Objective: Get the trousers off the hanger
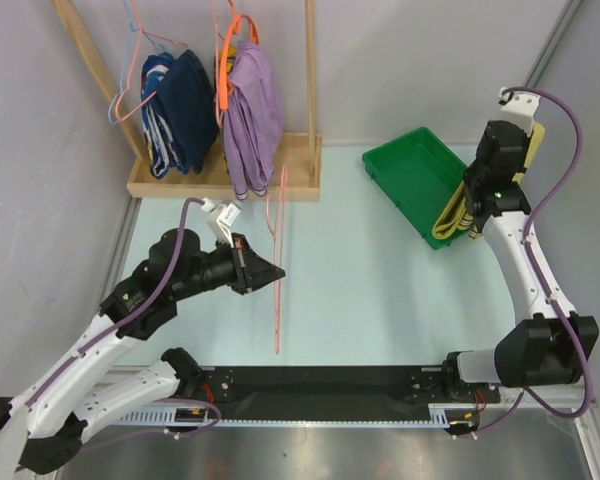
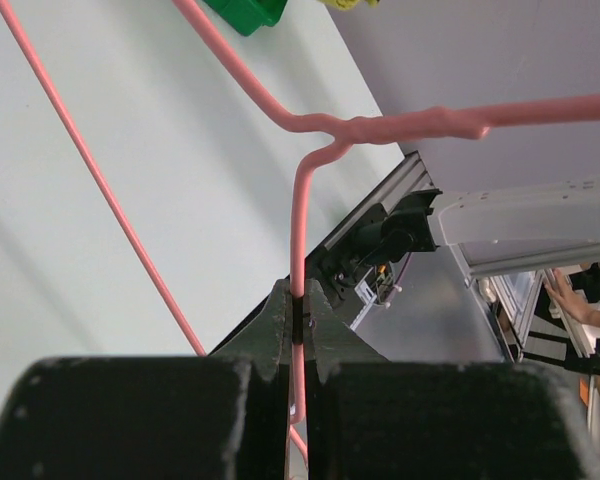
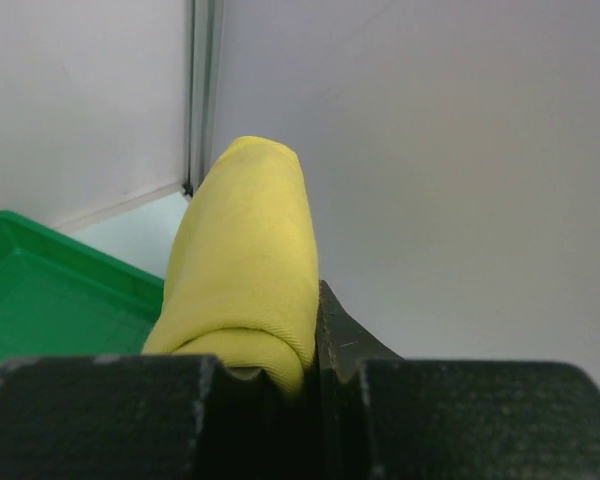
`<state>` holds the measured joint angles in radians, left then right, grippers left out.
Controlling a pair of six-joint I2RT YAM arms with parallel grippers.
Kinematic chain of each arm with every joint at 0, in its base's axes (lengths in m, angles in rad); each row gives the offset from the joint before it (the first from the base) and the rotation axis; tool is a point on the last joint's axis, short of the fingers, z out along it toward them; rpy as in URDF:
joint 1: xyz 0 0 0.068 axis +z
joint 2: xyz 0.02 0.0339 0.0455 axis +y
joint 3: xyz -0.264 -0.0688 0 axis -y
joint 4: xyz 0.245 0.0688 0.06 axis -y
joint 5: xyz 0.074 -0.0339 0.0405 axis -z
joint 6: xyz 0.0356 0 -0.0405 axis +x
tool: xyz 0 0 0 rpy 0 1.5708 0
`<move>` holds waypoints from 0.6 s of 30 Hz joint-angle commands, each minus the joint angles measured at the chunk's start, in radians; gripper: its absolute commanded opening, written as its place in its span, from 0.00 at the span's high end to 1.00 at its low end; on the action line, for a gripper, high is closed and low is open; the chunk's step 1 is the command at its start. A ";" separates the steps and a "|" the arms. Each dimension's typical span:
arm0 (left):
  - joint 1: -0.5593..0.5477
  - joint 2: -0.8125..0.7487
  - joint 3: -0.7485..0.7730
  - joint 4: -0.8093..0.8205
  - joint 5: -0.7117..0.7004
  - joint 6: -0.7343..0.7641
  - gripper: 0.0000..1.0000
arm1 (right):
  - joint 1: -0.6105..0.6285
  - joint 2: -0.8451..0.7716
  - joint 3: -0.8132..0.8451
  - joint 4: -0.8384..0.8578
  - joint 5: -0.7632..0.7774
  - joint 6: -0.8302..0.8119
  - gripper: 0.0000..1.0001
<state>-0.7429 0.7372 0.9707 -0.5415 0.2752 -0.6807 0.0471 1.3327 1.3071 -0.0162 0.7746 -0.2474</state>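
Observation:
The pale-pink wire hanger (image 1: 278,290) is bare and stands edge-on over the middle of the table. My left gripper (image 1: 267,272) is shut on its wire; the left wrist view shows the wire (image 2: 300,200) pinched between the fingertips of the left gripper (image 2: 298,318). The mustard-yellow trousers (image 1: 448,215) hang from my right gripper, beside the right edge of the green tray (image 1: 410,175). My right gripper (image 1: 523,143) is shut on them. In the right wrist view a yellow fold (image 3: 245,250) bulges out of the closed right gripper (image 3: 315,355). The striped band is hidden.
A wooden rack (image 1: 225,180) at the back left holds navy garments (image 1: 180,110), a lilac garment (image 1: 252,110) on an orange hanger (image 1: 226,60), and a light-blue wire hanger (image 1: 130,75). The green tray also shows in the right wrist view (image 3: 40,290). Walls close both sides.

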 commanded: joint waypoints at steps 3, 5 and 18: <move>0.004 -0.004 0.029 0.038 0.022 0.047 1.00 | 0.057 0.201 0.076 0.295 0.081 -0.159 1.00; 0.004 0.007 0.046 0.026 0.012 0.056 1.00 | 0.077 0.276 0.113 0.344 0.100 -0.205 1.00; 0.005 0.047 0.068 0.005 -0.033 0.084 1.00 | 0.195 0.913 0.619 0.273 0.066 -0.202 1.00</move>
<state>-0.7429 0.7765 0.9955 -0.5499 0.2600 -0.6334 0.2237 2.1857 1.7378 0.2279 0.8818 -0.5087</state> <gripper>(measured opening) 0.022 0.122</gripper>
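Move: The green bin's middle lies about 10 cm ahead of my right hand, some 12 cm to its left and 35 cm lower; that hand already holds the yellow trousers, hanging. The purple trousers on the rack are far off, roughly 57 cm to my right hand's left, 10 cm farther out and 12 cm lower. From my left hand, the bin is about 35 cm ahead, 35 cm right and 28 cm down. I swing my right hand forward some 20 cm and down about 17 cm, easing left as well, carrying the yellow trousers over the green bin towards its far end. The fingers tip downward about 20 degrees and keep their pinch on the cloth. My left hand stays put, still holding the bare pink hanger. ##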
